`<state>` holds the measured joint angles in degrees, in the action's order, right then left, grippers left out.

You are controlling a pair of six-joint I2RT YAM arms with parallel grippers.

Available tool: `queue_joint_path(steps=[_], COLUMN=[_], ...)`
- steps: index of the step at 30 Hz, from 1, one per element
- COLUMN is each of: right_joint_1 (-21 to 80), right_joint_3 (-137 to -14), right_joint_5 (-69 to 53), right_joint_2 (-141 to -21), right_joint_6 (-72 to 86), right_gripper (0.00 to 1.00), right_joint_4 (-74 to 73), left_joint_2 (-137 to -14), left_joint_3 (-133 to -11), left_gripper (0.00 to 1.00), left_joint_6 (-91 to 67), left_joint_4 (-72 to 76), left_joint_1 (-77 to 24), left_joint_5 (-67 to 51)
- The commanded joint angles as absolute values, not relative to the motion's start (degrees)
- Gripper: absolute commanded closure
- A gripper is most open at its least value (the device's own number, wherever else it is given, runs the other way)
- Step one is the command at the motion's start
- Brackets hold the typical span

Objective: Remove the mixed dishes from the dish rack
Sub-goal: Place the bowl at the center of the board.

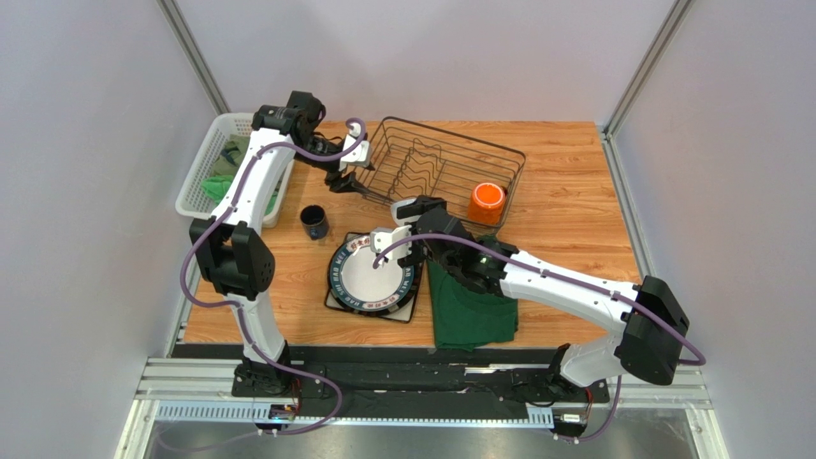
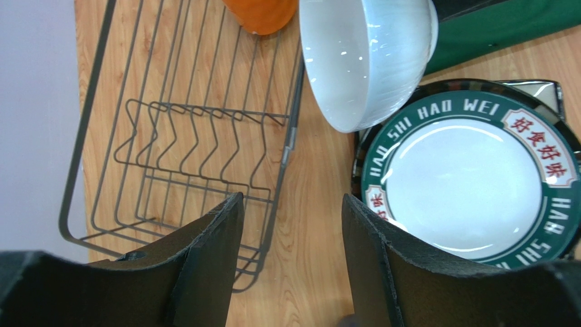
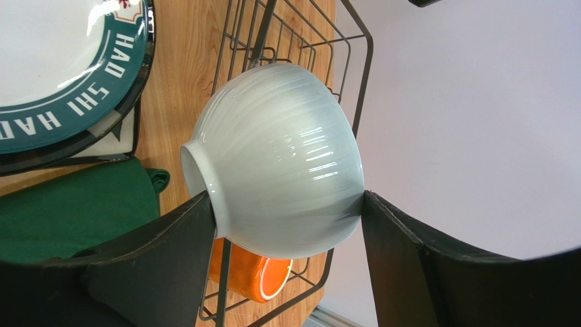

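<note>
My right gripper point(image 1: 419, 212) point(image 3: 286, 197) is shut on the white bowl point(image 1: 417, 207) point(image 3: 273, 170) point(image 2: 361, 54), held tilted just outside the near edge of the dish rack point(image 1: 450, 131) point(image 2: 78, 143) point(image 3: 368, 61). An orange mug point(image 1: 487, 202) point(image 2: 262, 13) point(image 3: 252, 276) lies in the rack's right end. A round dark-rimmed plate point(image 1: 374, 277) point(image 2: 477, 184) point(image 3: 54, 68) rests on a square plate point(image 1: 330, 304) point(image 3: 112, 139) on the table. A dark blue mug point(image 1: 314, 222) stands left of them. My left gripper point(image 1: 356, 182) point(image 2: 292, 199) hangs open and empty at the rack's left corner.
A white perforated basket point(image 1: 215, 158) with green items sits at the far left. A green cloth point(image 1: 469, 306) point(image 3: 68, 204) point(image 2: 504, 27) lies under my right arm, right of the plates. Metal frame posts and grey walls close in the table.
</note>
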<state>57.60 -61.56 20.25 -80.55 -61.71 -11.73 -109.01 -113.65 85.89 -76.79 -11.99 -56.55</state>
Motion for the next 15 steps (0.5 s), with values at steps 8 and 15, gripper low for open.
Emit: queue_joint_path(steps=[8, 15], right_joint_1=[61.6, 63.5], right_joint_3=[-58.1, -56.9], right_joint_5=[26.5, 27.6], right_joint_2=[-76.6, -76.6], right_joint_6=[-65.5, -66.4], right_gripper=[0.32, 0.32], right_joint_4=[-0.5, 2.6], left_joint_2=[-98.1, -95.4], left_joint_3=[-100.2, -96.1], left_gripper=[0.36, 0.35], left_joint_6=[88.3, 89.3], left_joint_4=[-96.2, -96.2], left_joint_1=[-12.4, -12.9], left_joint_5=[-57.2, -58.0])
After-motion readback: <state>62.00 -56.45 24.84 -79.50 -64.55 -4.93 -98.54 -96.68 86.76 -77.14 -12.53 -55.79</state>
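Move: The bowl is in the right hand. From the open left hand, its middle lies about 5 cm back, 10 cm to the right and 3 cm lower; the plate stack is some 13 cm back, 3 cm right and 15 cm below, and the blue mug about level, 11 cm left and 12 cm down. For the right hand, the plate stack it heads towards lies roughly 6 cm back, 9 cm left and 13 cm below; the orange cup is 12 cm ahead and 17 cm right, 11 cm down. The right fingers keep their pinch on the bowl, across its foot and rim, as the hand eases about 2 cm back and left towards the plate stack, tipping up some 5 degrees. The left hand, fingers still open and pointing right and down, swings about 6 cm back and then also sinks 2 cm, coming in line with the bowl's open side without touching it. ##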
